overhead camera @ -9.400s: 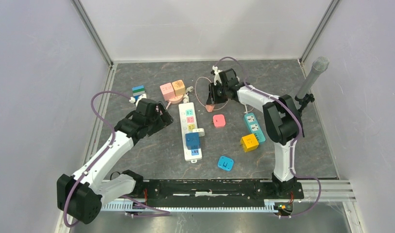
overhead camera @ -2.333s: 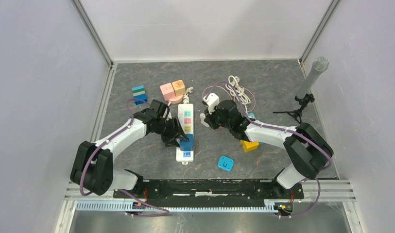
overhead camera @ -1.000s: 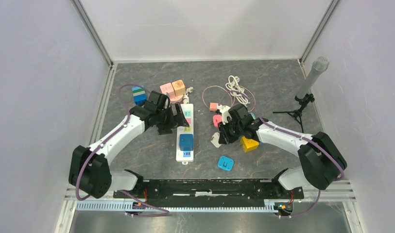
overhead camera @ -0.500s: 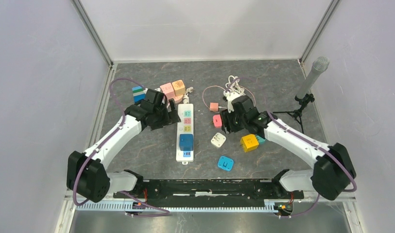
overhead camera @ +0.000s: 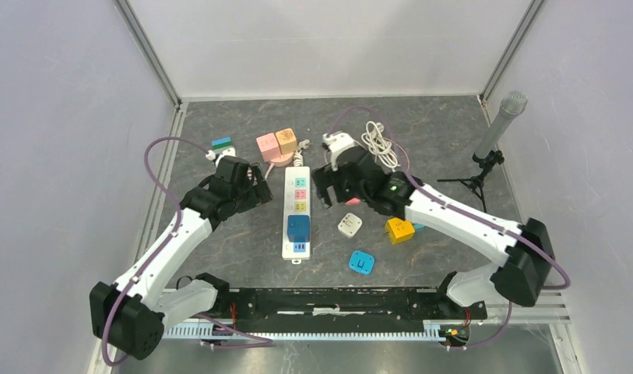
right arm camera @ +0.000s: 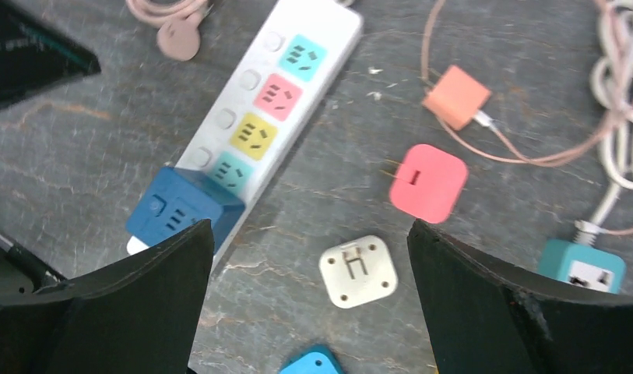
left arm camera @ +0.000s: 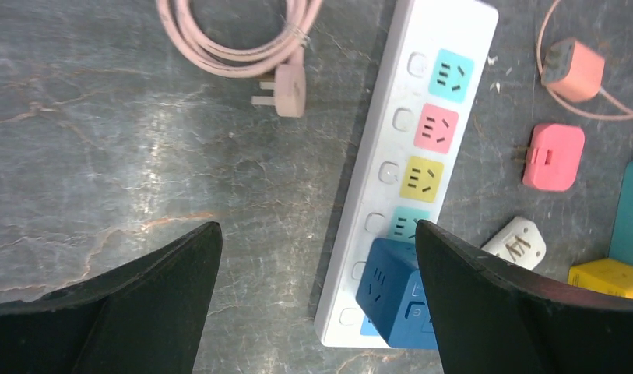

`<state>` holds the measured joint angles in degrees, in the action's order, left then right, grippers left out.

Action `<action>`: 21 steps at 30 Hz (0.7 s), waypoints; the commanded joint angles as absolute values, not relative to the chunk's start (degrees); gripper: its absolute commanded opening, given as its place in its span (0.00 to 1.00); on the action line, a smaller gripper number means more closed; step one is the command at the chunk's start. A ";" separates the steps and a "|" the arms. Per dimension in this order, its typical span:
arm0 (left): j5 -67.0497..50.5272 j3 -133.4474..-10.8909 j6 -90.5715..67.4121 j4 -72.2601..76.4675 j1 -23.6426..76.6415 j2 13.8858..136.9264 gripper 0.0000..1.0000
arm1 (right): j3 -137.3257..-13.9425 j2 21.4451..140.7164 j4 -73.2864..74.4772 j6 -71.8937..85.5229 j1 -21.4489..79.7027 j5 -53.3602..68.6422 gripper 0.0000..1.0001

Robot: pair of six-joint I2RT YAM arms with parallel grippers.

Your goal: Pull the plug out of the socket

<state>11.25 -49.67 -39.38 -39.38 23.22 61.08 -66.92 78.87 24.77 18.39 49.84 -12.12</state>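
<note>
The white power strip lies lengthwise mid-table, also seen in the left wrist view and the right wrist view. A blue cube plug sits in a socket near its near end. A white square plug lies loose on the table right of the strip, prongs up. My left gripper hovers open left of the strip. My right gripper hovers open just right of the strip, holding nothing.
A pink plug, a salmon charger with cable, a teal socket, a blue flat plug and a yellow cube lie to the right. Pink and orange cubes sit behind. A microphone stand is far right.
My right gripper opened and let go of the white plug, which now lies on the table, then moved up and left toward the strip. My left arm drew back left.
</note>
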 commanded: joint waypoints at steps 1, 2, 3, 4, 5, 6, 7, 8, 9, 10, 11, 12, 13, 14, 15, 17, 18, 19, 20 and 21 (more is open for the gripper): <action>19.41 -48.88 -43.56 -39.78 23.04 55.48 1.00 | -72.42 84.41 25.80 17.63 56.47 -17.32 0.98; 20.56 -48.93 -43.65 -40.70 23.06 54.50 1.00 | -74.09 85.61 25.96 17.06 58.06 -17.91 0.98; 22.16 -48.95 -43.87 -41.82 23.08 53.35 1.00 | -75.84 87.15 26.22 16.04 59.85 -18.60 0.98; 23.64 -48.96 -44.15 -42.88 23.08 52.30 1.00 | -77.40 88.45 26.72 15.38 61.30 -19.45 0.98; 25.65 -48.88 -44.40 -44.04 23.09 51.20 1.00 | -79.04 90.08 27.24 14.83 62.90 -20.63 0.98; 27.45 -48.79 -44.67 -45.14 23.06 49.97 1.00 | -80.24 91.57 27.62 14.03 64.43 -21.62 0.98; 28.94 -48.78 -45.10 -45.94 23.07 49.02 1.00 | -81.39 92.85 27.93 13.70 65.48 -22.48 0.98; 30.58 -48.74 -45.61 -46.88 23.04 47.93 1.00 | -82.15 94.38 28.12 13.54 66.52 -23.18 0.98; 31.78 -48.65 -46.40 -47.50 23.09 46.85 1.00 | -82.84 95.57 28.20 13.29 67.04 -23.19 0.98; 33.06 -48.61 -47.17 -48.16 23.11 46.06 1.00 | -83.71 96.96 28.29 13.23 67.62 -23.16 0.98; 34.16 -48.45 -48.20 -48.79 23.04 45.12 1.00 | -84.36 98.22 28.39 13.22 68.16 -23.53 0.98; 34.82 -48.28 -48.94 -48.95 23.04 44.36 1.00 | -85.07 99.21 28.31 13.09 68.56 -23.80 0.98; 35.41 -47.94 -49.47 -49.04 23.10 43.52 1.00 | -86.08 100.30 28.44 12.79 68.84 -24.03 0.98; 35.66 -47.63 -50.09 -49.12 23.09 42.71 1.00 | -86.86 101.25 28.66 12.58 69.15 -24.66 0.98; 36.04 -47.47 -50.62 -49.45 23.11 42.13 1.00 | -87.47 102.11 28.46 12.12 69.38 -25.08 0.98; 36.21 -46.99 -51.65 -49.89 23.06 41.18 1.00 | -87.58 103.48 27.29 10.37 69.54 -25.37 0.98; 36.05 -46.73 -51.84 -50.08 23.05 40.83 1.00 | -87.53 104.32 26.78 9.76 69.56 -25.46 0.98; 35.91 -46.46 -52.21 -50.28 23.10 40.61 1.00 | -87.54 105.13 26.48 9.28 69.58 -25.84 0.98; 35.65 -46.19 -52.44 -50.47 23.07 40.44 1.00 | -87.79 106.18 26.52 9.03 69.59 -25.92 0.98; 35.24 -45.95 -52.55 -50.47 23.06 40.27 1.00 | -88.04 107.24 26.63 8.78 69.60 -25.99 0.98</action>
<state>32.95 -46.85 -48.64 -49.50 23.22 41.06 -85.10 104.38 27.73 11.27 69.28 -23.42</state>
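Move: The blue cube plug, still seated near the close end of the white power strip, lies about 7 cm back and 7 cm to the left of the open right hand, some 14 cm below. The strip's middle is 2 cm back and 7 cm left. The just-freed white plug lies about 6 cm back, 7 cm right; the red plug 3 cm ahead, 7 cm right. From the left hand, the blue cube plug is some 9 cm right, 5 cm back and 8 cm lower. Sweeping left some 13 cm and drawing back about 5 cm, the right hand crosses above the strip towards the blue cube plug, then sinks until about 6 cm lower, fingers wide open. Its left side dips while it turns counter-clockwise, roughly 15 degrees each. The left hand clears away left, up and back, still open and turning counter-clockwise. ##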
